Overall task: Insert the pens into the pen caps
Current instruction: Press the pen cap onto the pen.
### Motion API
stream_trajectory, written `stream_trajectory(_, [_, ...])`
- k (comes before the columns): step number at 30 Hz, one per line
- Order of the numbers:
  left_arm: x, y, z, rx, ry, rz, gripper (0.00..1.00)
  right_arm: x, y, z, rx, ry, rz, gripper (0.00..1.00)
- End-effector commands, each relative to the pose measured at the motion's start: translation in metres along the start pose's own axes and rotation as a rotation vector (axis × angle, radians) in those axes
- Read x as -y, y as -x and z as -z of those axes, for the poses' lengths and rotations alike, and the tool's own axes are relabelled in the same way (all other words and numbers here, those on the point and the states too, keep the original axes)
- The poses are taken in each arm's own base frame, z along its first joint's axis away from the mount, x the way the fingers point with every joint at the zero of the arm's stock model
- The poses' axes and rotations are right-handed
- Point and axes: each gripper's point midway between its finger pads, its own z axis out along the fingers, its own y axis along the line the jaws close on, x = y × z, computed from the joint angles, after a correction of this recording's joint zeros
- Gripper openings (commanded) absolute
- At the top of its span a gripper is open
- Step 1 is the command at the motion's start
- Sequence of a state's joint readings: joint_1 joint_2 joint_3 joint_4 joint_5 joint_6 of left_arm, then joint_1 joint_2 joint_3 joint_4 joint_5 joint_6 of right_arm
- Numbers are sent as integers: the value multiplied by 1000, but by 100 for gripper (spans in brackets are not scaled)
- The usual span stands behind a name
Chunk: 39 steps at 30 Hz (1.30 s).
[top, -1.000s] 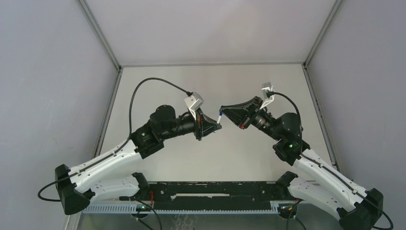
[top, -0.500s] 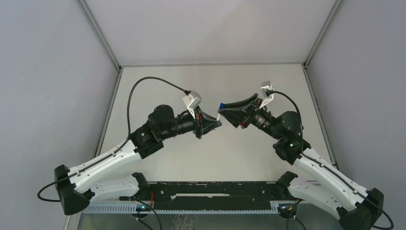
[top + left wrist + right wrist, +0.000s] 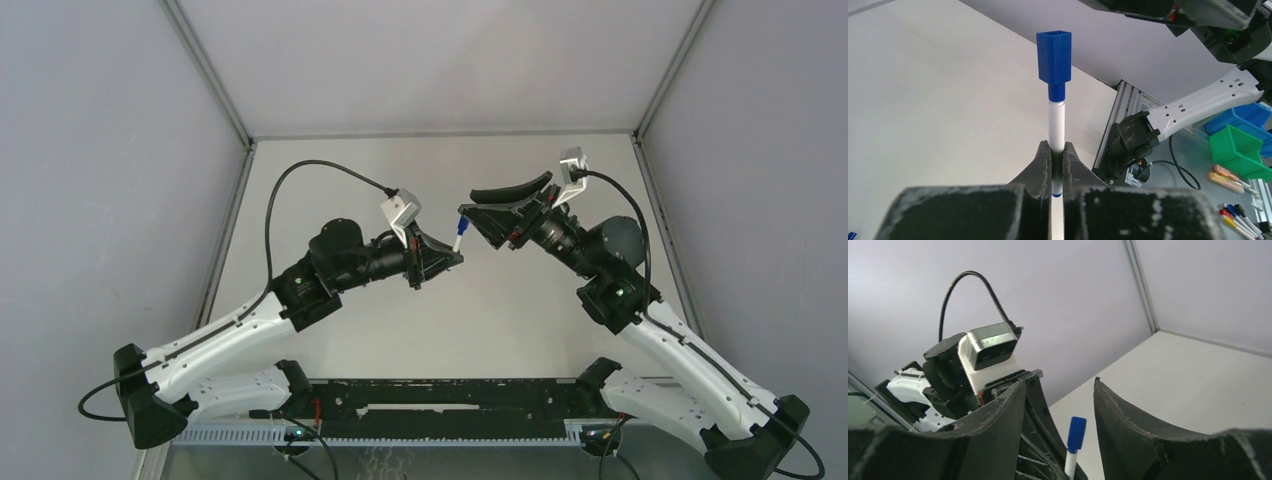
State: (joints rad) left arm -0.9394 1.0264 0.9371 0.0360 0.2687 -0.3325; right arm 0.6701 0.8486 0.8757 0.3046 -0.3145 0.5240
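My left gripper is shut on a white pen that stands upright out of its jaws. A dark blue pen cap sits on the pen's top end, with a short blue neck showing below it. From above, the capped pen sticks out of the left gripper over the middle of the table. My right gripper is open just beyond the cap, not touching it. In the right wrist view the cap stands low between my spread right fingers, apart from both.
Grey walls enclose the white table on three sides. Past the table's edge stand a green bin and a blue bin, with several loose markers beside them. The left wrist camera block faces my right gripper closely.
My right gripper has opened wide and drawn back up and to the right, letting go of the blue cap. The cap stays on the pen in the unmoved left gripper.
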Motion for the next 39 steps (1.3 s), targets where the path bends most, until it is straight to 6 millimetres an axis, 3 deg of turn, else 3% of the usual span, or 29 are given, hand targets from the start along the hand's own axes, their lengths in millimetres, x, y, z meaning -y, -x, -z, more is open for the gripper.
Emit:
stream_trajectory(1, [15, 28, 4, 78, -49, -24, 0, 11, 4, -6, -5, -49, -5, 60])
stream_trajectory(9, [15, 27, 4, 73, -51, -24, 0, 9, -9, -12, -69, -11, -49, 54])
stream_trajectory(25, [12, 29, 3, 81, -35, -12, 0, 1, -24, -10, -140, 52, -51, 23])
stream_trajectory(39, [15, 43, 8, 121, -30, -4, 0, 1, -57, -1, -285, 95, -36, 1])
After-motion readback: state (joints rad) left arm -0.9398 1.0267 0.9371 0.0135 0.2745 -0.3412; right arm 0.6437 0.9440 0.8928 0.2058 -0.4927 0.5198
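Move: The pen cap, already on the tip of the pen, stands about 4 cm below the open right fingers and some 2 cm to their left, level with them fore and aft. Its white pen barrel continues underneath, the middle roughly 9 cm below the right hand, 3 cm left and 2 cm back. From the left fingers, which still hold the pen upright, the cap is about 6 cm up, 2 cm ahead and 1 cm to the right. The pen cap is taken between the right fingertips: the right hand sinks about 4 cm beside it, swinging some 2 cm forward and then back by as much, edging 2 cm left while the fingers close and pinch the cap's wide upper part. The wrist tips and turns slightly, roughly 10 degrees. The left hand keeps its grip on the pen almost motionless, both hands sinking a touch at the very end. ##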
